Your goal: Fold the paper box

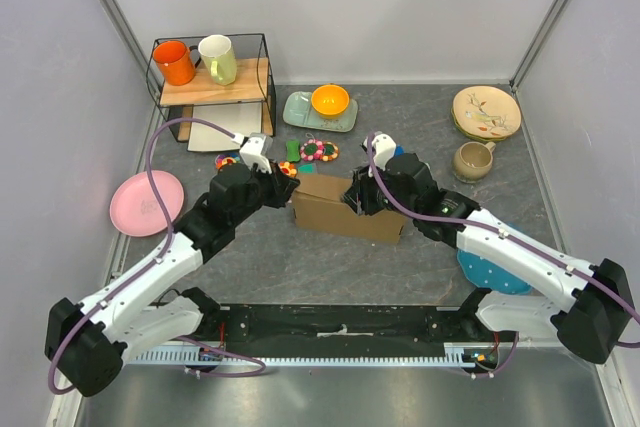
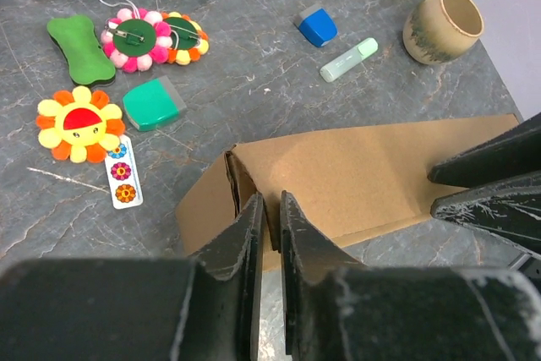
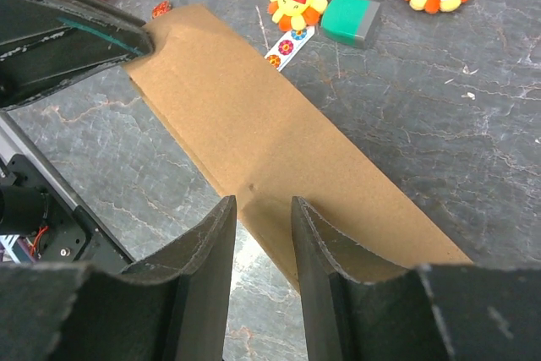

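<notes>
The paper box is a brown cardboard shape lying mid-table between both arms. My left gripper is at its left end, and its narrow jaws are shut on a standing cardboard wall of the paper box. My right gripper is near the middle of the paper box. Its fingers stand apart over the near edge of the top panel, and nothing is pinched between them. From above, the left gripper and the right gripper flank the left half of the box.
Small toys lie just behind the box: a sun-flower toy, a green block, a blue block. A mug and plates are at the back right. A pink plate lies left, and a rack with cups stands at the back left.
</notes>
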`<act>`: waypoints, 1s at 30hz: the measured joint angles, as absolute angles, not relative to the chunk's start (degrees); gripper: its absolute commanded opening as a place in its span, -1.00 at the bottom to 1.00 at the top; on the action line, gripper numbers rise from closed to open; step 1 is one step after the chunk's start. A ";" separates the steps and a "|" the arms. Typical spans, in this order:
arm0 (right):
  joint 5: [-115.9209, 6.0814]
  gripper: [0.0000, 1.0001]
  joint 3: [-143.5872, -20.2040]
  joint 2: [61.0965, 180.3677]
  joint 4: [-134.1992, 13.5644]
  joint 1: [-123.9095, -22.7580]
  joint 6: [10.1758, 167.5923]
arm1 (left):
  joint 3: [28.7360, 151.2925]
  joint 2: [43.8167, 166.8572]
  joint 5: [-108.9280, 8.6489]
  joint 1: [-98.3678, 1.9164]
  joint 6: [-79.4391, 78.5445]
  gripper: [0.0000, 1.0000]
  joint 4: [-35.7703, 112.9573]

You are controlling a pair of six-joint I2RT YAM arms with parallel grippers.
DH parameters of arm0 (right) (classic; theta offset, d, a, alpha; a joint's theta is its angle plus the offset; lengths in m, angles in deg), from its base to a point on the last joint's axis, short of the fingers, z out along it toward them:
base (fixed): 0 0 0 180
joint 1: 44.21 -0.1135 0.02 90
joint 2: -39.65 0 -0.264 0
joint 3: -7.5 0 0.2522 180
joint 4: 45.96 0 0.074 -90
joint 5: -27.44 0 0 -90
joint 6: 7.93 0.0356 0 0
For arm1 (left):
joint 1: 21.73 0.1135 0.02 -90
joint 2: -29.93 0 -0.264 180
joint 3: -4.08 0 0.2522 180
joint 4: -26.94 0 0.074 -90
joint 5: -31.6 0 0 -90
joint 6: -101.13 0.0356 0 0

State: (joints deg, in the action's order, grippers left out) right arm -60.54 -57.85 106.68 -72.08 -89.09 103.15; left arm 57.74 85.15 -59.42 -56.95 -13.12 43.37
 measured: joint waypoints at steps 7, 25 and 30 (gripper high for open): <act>-62.33 -0.16 -58.05 106.76 -72.37 -89.11 102.54 | 57.77 83.40 -60.38 -56.97 -13.16 0.04 46.28; -67.60 -0.15 -57.40 104.66 -74.40 -88.96 100.68 | 63.01 87.38 -59.68 -56.07 -10.32 0.01 48.69; -68.08 -0.04 -57.31 104.01 -74.90 -88.94 100.77 | 62.51 87.16 -57.62 -56.07 -10.45 0.18 47.75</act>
State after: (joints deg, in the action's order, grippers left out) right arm -68.08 -57.31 104.01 -74.90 -88.94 100.77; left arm 62.51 87.16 -57.62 -56.07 -10.45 47.75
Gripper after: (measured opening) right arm 0.448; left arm 0.568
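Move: Right at the left hand's nearly shut tips is the paper box's open left end; the box's middle lies about 12 cm to the hand's right, 1 cm back and 5 cm below. The teal block sits roughly 13 cm ahead and 2 cm right of that hand, the sunflower about as far ahead but 3 cm left, both some 9 cm lower. From the right hand, the box's middle is about 4 cm ahead, 1 cm left and 5 cm below. Opening its fingers from nearly shut to a bit over half, the left hand backs off the box's left end, about 2.5 cm left and then 2.5 cm up; it swings back right and sinks partly, narrowing and re-spreading the fingers, to end 1 cm above its start. The right hand, half-open fingertips still astride the top front edge, draws the box about 3 cm right and slightly forward. ##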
